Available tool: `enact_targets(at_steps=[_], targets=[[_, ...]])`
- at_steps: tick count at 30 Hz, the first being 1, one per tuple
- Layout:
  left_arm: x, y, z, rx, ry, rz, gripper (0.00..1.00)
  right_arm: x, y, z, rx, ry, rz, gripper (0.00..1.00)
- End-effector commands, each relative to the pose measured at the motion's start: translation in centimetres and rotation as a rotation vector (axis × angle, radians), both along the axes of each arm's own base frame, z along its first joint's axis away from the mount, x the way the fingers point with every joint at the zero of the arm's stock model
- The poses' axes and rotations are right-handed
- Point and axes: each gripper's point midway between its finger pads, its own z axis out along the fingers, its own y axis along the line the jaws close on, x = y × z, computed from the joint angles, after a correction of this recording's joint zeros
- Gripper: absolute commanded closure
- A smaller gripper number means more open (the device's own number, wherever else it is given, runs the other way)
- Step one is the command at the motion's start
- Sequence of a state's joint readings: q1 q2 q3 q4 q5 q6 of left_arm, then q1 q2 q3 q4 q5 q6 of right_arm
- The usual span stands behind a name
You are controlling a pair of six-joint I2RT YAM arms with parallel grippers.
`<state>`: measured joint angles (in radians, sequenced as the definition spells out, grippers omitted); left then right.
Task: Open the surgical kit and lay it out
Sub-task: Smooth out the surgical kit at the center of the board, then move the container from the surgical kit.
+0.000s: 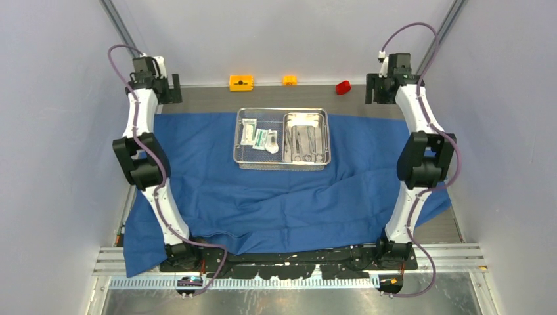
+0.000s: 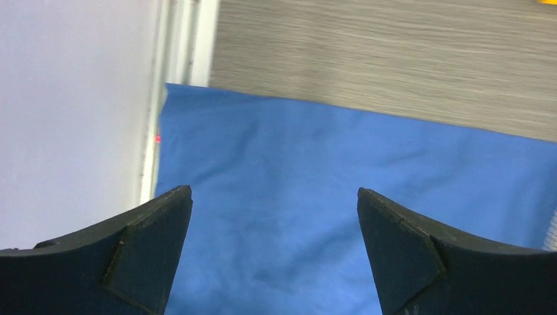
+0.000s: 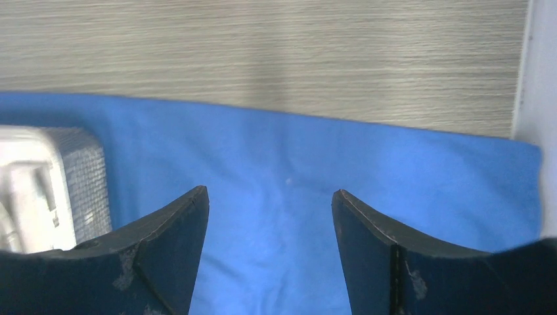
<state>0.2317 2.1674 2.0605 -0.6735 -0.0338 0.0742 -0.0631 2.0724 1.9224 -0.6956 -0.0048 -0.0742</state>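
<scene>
The blue cloth wrap (image 1: 217, 177) lies spread flat over the table, its near edge by the arm bases. On it at the back middle stands the silver wire-mesh basket (image 1: 242, 154). Inside the basket, white packets (image 1: 258, 136) lie on the left and the smaller steel tray (image 1: 289, 134) sits on the right, with slim metal instruments (image 1: 306, 144) in it. My left gripper (image 1: 169, 89) (image 2: 274, 197) hangs open over the cloth's (image 2: 315, 197) far left corner, holding nothing. Over the far right corner of the cloth (image 3: 276, 170), my right gripper (image 1: 374, 88) (image 3: 270, 193) is open and empty, with the basket (image 3: 82, 177) at its left.
Two orange blocks (image 1: 241, 82) (image 1: 289, 80) and a small red block (image 1: 343, 86) sit on the bare grey strip along the back wall. Side walls stand close behind both grippers.
</scene>
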Motion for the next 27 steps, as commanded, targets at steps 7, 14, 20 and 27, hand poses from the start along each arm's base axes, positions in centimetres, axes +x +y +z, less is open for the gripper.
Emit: enact_targets(at_steps=[7,14,20,27], targets=[[-2.8,-15.6,3.3,-0.426,-0.142,-0.323,0.05,-6.0,12.9,1.6,0.218,-0.018,0.230,0.27],[-4.4,-24.6,-1.4,-0.551,-0.014,-0.457,0.18,-7.9,18.7,-1.7,0.230,0.061,0.327,0.30],[-4.7,-27.4,-3.9,-0.656,0.063,-0.451,0.26,-8.2,19.6,-4.5,0.245,0.133,0.327,0.37],[-5.5,-27.1,-6.5,-0.608,0.110,-0.421,0.35,-8.8,19.7,-6.7,0.252,0.184,0.326,0.52]])
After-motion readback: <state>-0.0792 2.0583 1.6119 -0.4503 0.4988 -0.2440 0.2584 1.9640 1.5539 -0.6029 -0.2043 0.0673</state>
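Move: From the left gripper, the surgical kit tray's left rim lies about 27 cm right, 8 cm back and 8 cm lower; the gauze packs are some 10 cm to the right of that rim, and the yellow holder is 15 cm ahead and 27 cm right of the gripper. From the right gripper, the tray's right rim is 19 cm left, 10 cm back and 8 cm lower, the instrument tray 10 cm further left, the red block 11 cm ahead and 12 cm left. Bring both grippers inward over the cloth to the tray's two short rims: swing the left one about 27 cm right and a little back, the right one some 19 cm left and 9 cm back, each rising slightly before sinking to just over its rim. Turn the left clockwise with its left side dropping, the right counter-clockwise, and partly close both so the open fingers straddle the rims. ##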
